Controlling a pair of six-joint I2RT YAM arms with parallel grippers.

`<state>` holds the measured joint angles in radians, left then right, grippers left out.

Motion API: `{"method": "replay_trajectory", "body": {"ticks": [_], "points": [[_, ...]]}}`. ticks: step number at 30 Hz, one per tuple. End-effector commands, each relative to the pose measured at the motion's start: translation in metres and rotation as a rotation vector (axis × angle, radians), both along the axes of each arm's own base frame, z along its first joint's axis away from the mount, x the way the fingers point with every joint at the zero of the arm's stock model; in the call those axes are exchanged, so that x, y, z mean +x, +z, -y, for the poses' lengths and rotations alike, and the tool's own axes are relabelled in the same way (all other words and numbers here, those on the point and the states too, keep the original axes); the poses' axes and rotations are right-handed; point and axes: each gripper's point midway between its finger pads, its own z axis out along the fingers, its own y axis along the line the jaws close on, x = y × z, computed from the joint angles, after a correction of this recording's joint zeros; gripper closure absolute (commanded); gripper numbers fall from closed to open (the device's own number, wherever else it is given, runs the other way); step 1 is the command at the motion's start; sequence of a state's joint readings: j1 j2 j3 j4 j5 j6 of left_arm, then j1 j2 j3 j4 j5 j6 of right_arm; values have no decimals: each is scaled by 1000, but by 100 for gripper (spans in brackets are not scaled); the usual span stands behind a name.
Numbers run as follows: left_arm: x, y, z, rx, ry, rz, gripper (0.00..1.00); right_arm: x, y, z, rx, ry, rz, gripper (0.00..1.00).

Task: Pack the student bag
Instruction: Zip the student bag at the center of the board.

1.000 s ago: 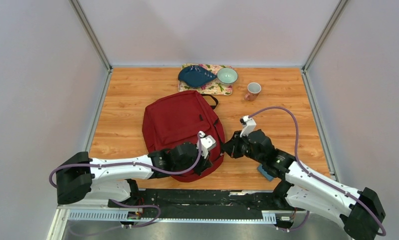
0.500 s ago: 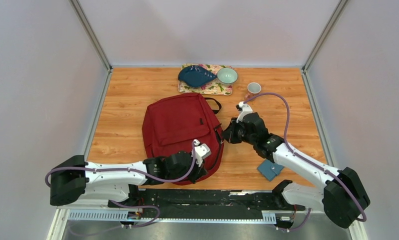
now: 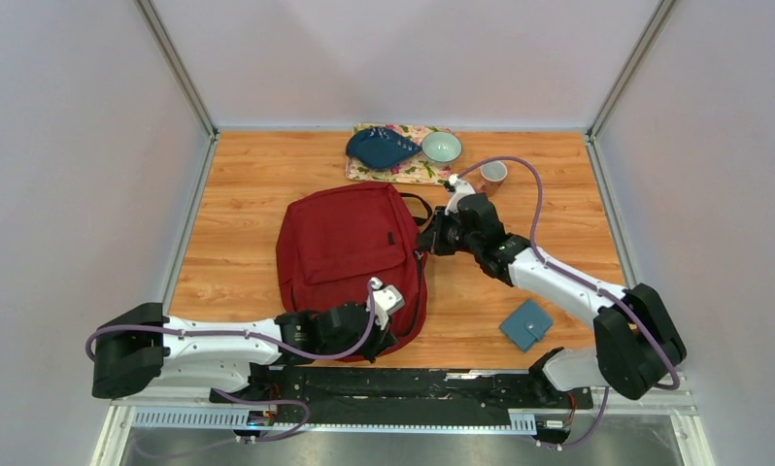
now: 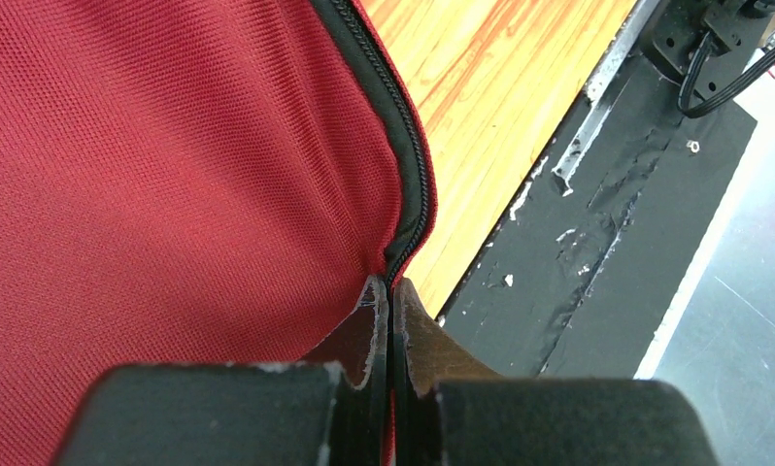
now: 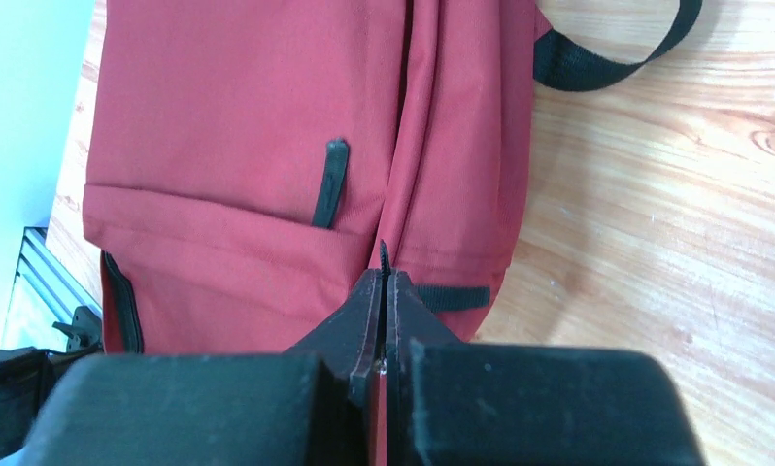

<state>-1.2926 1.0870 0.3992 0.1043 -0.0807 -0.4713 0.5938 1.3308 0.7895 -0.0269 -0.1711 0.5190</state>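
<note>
The dark red student bag [image 3: 340, 243] lies flat on the wooden table, its top loop [image 3: 415, 202] pointing away from me. My left gripper [image 3: 391, 335] is shut on the bag's fabric at its near right corner. In the left wrist view the gripper [image 4: 390, 286] pinches the red cloth right beside the black zipper [image 4: 405, 136]. My right gripper [image 3: 426, 243] is at the bag's right side near the top. In the right wrist view it [image 5: 384, 277] is shut on the black zipper pull [image 5: 385, 256], above the red fabric [image 5: 248, 126].
A small blue wallet [image 3: 525, 324] lies on the table at the near right. A floral mat [image 3: 408, 172] at the back carries a dark blue cloth item [image 3: 379, 148] and a green bowl [image 3: 442, 147]. A pink mug [image 3: 491, 176] stands beside it.
My right gripper has moved away from me along the bag's right side, from near its bottom to near its top, holding the zipper pull. My left gripper shifted slightly nearer, still gripping the corner.
</note>
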Motion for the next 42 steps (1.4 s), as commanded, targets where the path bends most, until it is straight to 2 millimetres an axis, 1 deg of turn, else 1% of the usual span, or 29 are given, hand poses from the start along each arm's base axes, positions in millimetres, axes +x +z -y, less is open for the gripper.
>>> {"method": "replay_trajectory", "body": {"ticks": [1, 4, 6, 9, 10, 11, 12, 13, 14, 15, 16, 17, 18, 19, 20, 21, 23, 24, 26, 27, 28, 29, 30, 31, 32, 33, 34, 38, 42], "points": [[-37, -28, -20, 97, -81, -124, 100, 58, 65, -7, 90, -72, 220, 100], [-40, -29, -21, 93, -83, -130, 100, 64, 63, -7, 90, -70, 210, 100], [-35, -29, -23, 93, -53, -115, 100, 62, 62, -7, 93, -67, 204, 100], [-29, -20, -23, 58, -26, -84, 100, 52, 58, -2, 92, -66, 189, 100], [-24, -22, -29, 76, 5, -67, 100, 50, 58, 1, 91, -80, 185, 100], [-20, -21, -31, 77, 24, -55, 89, 42, 39, 10, 72, -106, 149, 100], [-17, -16, -33, 64, 42, -38, 81, 40, 41, 17, 93, -155, 148, 100], [-10, -16, -39, 81, 79, -14, 74, 33, 46, 23, 111, -172, 162, 100], [-6, -12, -41, 75, 98, -1, 59, 25, 34, 30, 102, -186, 142, 100], [-2, -2, -41, 45, 116, 17, 57, 21, 28, 37, 105, -221, 123, 100], [3, 0, -46, 50, 148, 39, 51, 14, 39, 42, 128, -231, 147, 100], [7, 5, -48, 40, 167, 54, 45, 10, 37, 46, 133, -244, 142, 100], [11, 18, -48, -5, 183, 73, 43, 1, 23, 52, 119, -257, 116, 100], [17, 23, -52, -12, 216, 96, 40, -2, 35, 60, 143, -291, 146, 100], [20, 28, -55, -26, 236, 111, 36, -7, 30, 65, 137, -305, 135, 100], [24, 40, -57, -64, 256, 129, 34, -12, 23, 72, 127, -323, 129, 100], [32, 48, -65, -80, 304, 162, 29, -20, 27, 76, 141, -325, 138, 100], [34, 57, -67, -107, 318, 177, 27, -23, 27, 77, 143, -320, 136, 100], [40, 63, -73, -110, 352, 202, 25, -28, 23, 78, 133, -311, 128, 100], [43, 71, -75, -119, 366, 218, 24, -29, 23, 77, 134, -297, 128, 100], [44, 71, -77, -105, 370, 223, 24, -32, 18, 79, 115, -296, 111, 98], [45, 74, -78, -102, 376, 225, 24, -34, 16, 80, 102, -287, 108, 87], [46, 78, -78, -99, 378, 230, 23, -35, 15, 80, 96, -284, 107, 80], [45, 78, -78, -92, 375, 231, 23, -35, 18, 80, 94, -284, 115, 70], [46, 82, -77, -94, 376, 233, 23, -35, 16, 82, 79, -285, 105, 52], [46, 81, -77, -87, 374, 232, 23, -34, 16, 84, 67, -291, 108, 48], [45, 81, -75, -87, 371, 231, 23, -34, 17, 85, 60, -296, 108, 47], [45, 80, -73, -80, 368, 225, 23, -30, 23, 87, 44, -304, 114, 35], [44, 77, -70, -68, 357, 221, 23, -32, 20, 85, 45, -290, 89, 32]]}}
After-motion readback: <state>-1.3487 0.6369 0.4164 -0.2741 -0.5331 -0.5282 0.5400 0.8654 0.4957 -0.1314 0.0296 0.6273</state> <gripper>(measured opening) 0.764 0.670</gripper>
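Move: My right hand, fingers shut, holds the zip pull at the far end of the zip, on the red bag's right edge. The bag's middle lies roughly 15 cm left and 6 cm back of it, the bag's strap loop about 8 cm ahead and 1 cm left, and the mug some 14 cm ahead and 15 cm right. My left hand pinches the zip band at the near edge; the zip pull is about 21 cm ahead of it and 6 cm right. I finish the pull with my right hand, drawing the zip pull under 2 cm farther forward along the edge. Then my left fingers open wide off the near edge, and that hand backs off left, up and forward, turning some 20 degrees counter-clockwise. Meanwhile my right hand, still shut on the pull, swings about 9 cm right and 5 cm back, turning clockwise, and only then opens to let it go. ##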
